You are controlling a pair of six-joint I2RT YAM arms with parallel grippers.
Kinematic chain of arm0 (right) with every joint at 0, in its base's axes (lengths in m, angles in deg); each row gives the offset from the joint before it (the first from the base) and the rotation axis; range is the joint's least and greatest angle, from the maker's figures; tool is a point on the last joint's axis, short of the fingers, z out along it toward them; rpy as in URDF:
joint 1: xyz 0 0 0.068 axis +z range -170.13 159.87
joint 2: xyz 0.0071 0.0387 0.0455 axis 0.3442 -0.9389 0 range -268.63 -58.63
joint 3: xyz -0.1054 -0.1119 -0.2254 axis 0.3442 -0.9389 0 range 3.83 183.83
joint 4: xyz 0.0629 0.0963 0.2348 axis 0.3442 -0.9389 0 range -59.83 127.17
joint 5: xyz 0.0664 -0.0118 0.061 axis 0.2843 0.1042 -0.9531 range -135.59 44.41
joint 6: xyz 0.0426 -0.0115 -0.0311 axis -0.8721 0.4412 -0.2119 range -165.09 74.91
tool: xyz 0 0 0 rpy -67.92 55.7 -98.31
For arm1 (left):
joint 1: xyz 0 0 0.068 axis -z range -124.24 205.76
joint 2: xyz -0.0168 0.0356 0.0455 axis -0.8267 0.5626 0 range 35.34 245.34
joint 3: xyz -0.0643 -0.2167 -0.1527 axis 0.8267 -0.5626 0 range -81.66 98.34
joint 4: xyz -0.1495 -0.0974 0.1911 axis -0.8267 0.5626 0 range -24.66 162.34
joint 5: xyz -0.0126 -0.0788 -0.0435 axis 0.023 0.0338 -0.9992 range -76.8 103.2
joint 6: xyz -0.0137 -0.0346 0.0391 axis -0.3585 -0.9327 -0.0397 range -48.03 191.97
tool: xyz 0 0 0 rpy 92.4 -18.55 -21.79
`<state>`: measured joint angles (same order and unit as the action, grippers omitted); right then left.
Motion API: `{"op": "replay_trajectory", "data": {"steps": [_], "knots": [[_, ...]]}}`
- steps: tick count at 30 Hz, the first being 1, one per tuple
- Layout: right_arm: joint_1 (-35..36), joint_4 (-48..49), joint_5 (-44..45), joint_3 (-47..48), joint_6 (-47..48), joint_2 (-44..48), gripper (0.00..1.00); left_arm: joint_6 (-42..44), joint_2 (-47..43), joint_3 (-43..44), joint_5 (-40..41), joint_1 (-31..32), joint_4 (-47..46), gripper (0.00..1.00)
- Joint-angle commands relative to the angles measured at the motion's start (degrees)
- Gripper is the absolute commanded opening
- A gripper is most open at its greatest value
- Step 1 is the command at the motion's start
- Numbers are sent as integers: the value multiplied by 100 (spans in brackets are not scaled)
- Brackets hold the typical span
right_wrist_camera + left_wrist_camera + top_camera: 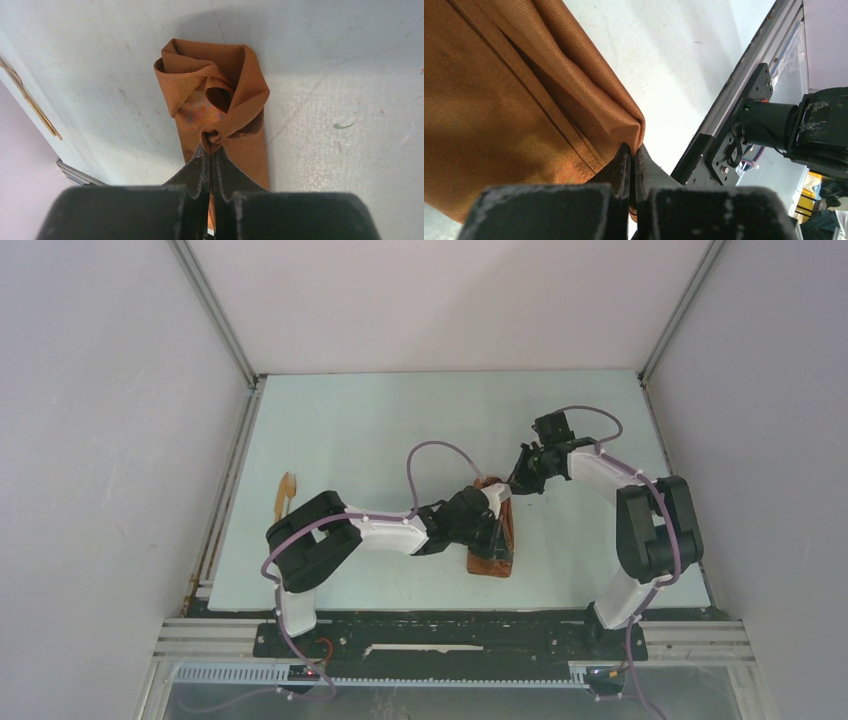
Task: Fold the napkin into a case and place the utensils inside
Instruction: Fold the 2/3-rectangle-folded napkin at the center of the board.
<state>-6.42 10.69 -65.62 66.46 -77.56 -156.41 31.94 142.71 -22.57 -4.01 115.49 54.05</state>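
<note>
The rust-orange napkin [492,562] lies at mid-table, folded into a narrow oblong. My left gripper [500,538] is over its middle, shut on a folded edge of the cloth [499,100], which shows between the jaws of the left gripper [634,150]. At the strip's far end my right gripper [512,485] is shut on a bunched fold of the napkin [240,70], lifted so that the end gapes open in front of the right gripper [212,146]. Light-brown wooden utensils [286,495] lie at the table's left edge and appear as a thin stick [30,97] in the right wrist view.
White walls enclose the pale table [400,420] on three sides. An aluminium rail [450,640] runs along the near edge with both arm bases on it. The right arm's base [774,120] shows in the left wrist view.
</note>
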Motion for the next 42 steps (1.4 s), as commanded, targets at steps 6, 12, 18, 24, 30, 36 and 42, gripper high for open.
{"op": "replay_trajectory", "data": {"steps": [6, 12, 18, 24, 30, 36, 42], "knots": [[328, 73, 119, 399, -603, -106, 0, -122, -504, -552, -278, -119, -701, 1], [621, -208, 661, 613, -1056, -228, 0, -143, -578, -836, -324, -169, -1053, 2], [837, -404, 726, 778, -1453, -452, 0, -145, -658, -1246, -365, -275, -1394, 4], [946, -278, 507, 779, -1840, -560, 0, -73, -816, -1606, -295, -286, -1681, 8], [1138, -171, 538, 838, -2079, -622, 0, 50, -934, -1800, -209, -286, -1710, 20], [1207, -129, 548, 839, -2210, -683, 0, 242, -1282, -2064, 20, -289, -1690, 44], [1281, -169, 568, 939, -2241, -789, 0, 729, -2098, -2260, 354, -292, -887, 50]]}}
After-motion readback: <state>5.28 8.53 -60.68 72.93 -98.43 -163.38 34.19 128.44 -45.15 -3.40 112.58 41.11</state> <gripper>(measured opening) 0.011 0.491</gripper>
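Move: Both hands already hold the napkin's right-hand flap, which is to go over to the left. The middle of the folded napkin lies about 7 cm ahead and 4 cm left of the left hand, and its near end some 3 cm back and 4 cm left. From the right hand that middle is about 8 cm back and 4 cm left, the far end roughly 3 cm ahead and 5 cm left. All of it sits about 2 cm lower than the fingers. Still pinching the flap near its two ends, both hands drag it to the left across the napkin, about 7 cm each and low over the board. The right hand keeps its grip and tilts some 10 degrees. The left sinks slightly, then opens to about half and lets the near part go while still travelling left, rising a little at the last. ##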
